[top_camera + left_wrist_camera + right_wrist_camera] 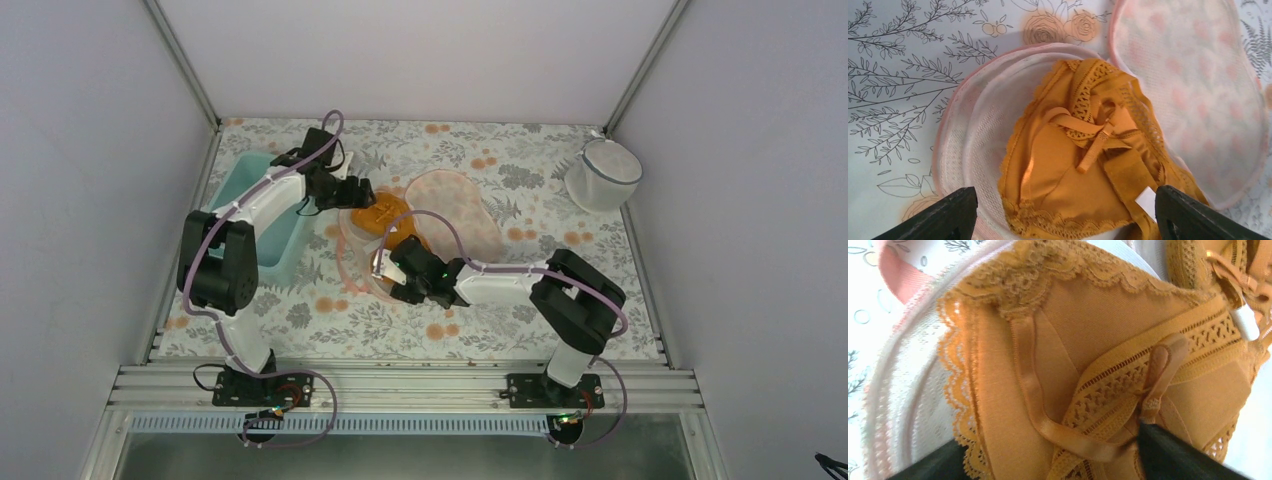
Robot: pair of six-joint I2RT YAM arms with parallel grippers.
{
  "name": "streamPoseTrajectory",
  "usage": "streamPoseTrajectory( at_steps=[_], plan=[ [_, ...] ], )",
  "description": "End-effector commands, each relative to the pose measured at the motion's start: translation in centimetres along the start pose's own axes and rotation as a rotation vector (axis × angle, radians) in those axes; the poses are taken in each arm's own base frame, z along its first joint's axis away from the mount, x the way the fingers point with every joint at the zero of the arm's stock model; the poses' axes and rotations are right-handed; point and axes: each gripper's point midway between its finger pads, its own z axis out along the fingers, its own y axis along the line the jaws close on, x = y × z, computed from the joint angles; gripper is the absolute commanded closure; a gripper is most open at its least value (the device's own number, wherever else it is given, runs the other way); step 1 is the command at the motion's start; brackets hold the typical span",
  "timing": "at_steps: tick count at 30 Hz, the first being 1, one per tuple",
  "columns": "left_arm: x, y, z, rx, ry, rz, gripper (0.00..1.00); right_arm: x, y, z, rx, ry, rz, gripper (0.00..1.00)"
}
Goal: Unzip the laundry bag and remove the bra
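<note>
The laundry bag lies unzipped in mid-table, its peach-pink printed half flipped open to the right. The bright-orange bra lies crumpled in the white mesh half. My left gripper hovers open over the bra, its black fingertips wide apart on either side. My right gripper is open at the bra's near side. In the right wrist view its fingers straddle the bra's straps and lace, one tip touching a strap loop. The pink zip rim shows at top left.
A teal tub stands left of the bag, beside my left arm. A white mesh cylindrical basket stands at the back right corner. A floral cloth covers the table, with grey walls on three sides.
</note>
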Motion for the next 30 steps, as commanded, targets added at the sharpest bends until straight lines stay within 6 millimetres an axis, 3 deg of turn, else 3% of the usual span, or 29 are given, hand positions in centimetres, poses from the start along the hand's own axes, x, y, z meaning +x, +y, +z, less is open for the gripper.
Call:
streamPoseTrajectory(
  at_steps=[1,6,9,10,13,15,19,21,24,30],
  plan=[
    [-0.3,0.7,1.2,-0.028,-0.014,-0.02,0.11,-1.0,-0.6,0.3,0.047,0.003,-0.026,0.42],
    [-2.1,-1.6,0.0,0.062,-0.064,0.079,0.11,-1.9,-1.2,-0.8,0.051,-0.012,0.002,0.68],
    [-3.9,-3.6,-2.3,0.123,-0.136,0.245,0.09,-2.2,-1.5,-1.9,0.049,-0.031,0.014,0.83],
    [-4.6,-4.2,-3.3,0.151,-0.167,0.31,0.08,-2.0,-1.4,-2.0,0.046,-0.029,0.018,0.93],
    [-6.2,-5.5,-6.9,0.241,-0.272,0.6,0.08,-2.6,-2.0,-3.9,0.047,-0.091,0.032,0.96],
    [-5.7,-5.6,-8.2,0.273,-0.309,0.964,0.09,-2.9,-2.0,-4.8,0.025,-0.141,0.027,0.96],
    [-0.7,-3.3,-6.9,0.268,-0.181,1.654,0.1,-2.7,-1.8,-5.5,0.01,-0.197,-0.013,0.96],
    [0.6,-1.5,-5.7,0.242,-0.122,1.855,0.1,-2.5,-2.0,-5.5,0.001,-0.21,-0.013,0.96],
    [0.9,0.7,-3.4,0.189,-0.062,2.06,0.1,-2.4,-2.0,-5.4,-0.009,-0.211,-0.008,0.96],
    [0.3,1.8,0.8,0.104,-0.037,2.233,0.1,-1.9,-2.0,-5.2,-0.022,-0.196,-0.003,0.96]
  ],
)
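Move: The bra's near cup lies directly under the right hand, its middle about 3 cm ahead, 1 cm right and 2 cm below. From that hand the far cup is some 13 cm ahead and 2 cm left, and the bag's opened flap 12 cm ahead and 12 cm right. From the left hand the near cup is about 12 cm back, 7 cm right and 10 cm below. Right fingers shut on the near cup and lift about 5 cm; the open left hand turns roughly 95 degrees clockwise. ##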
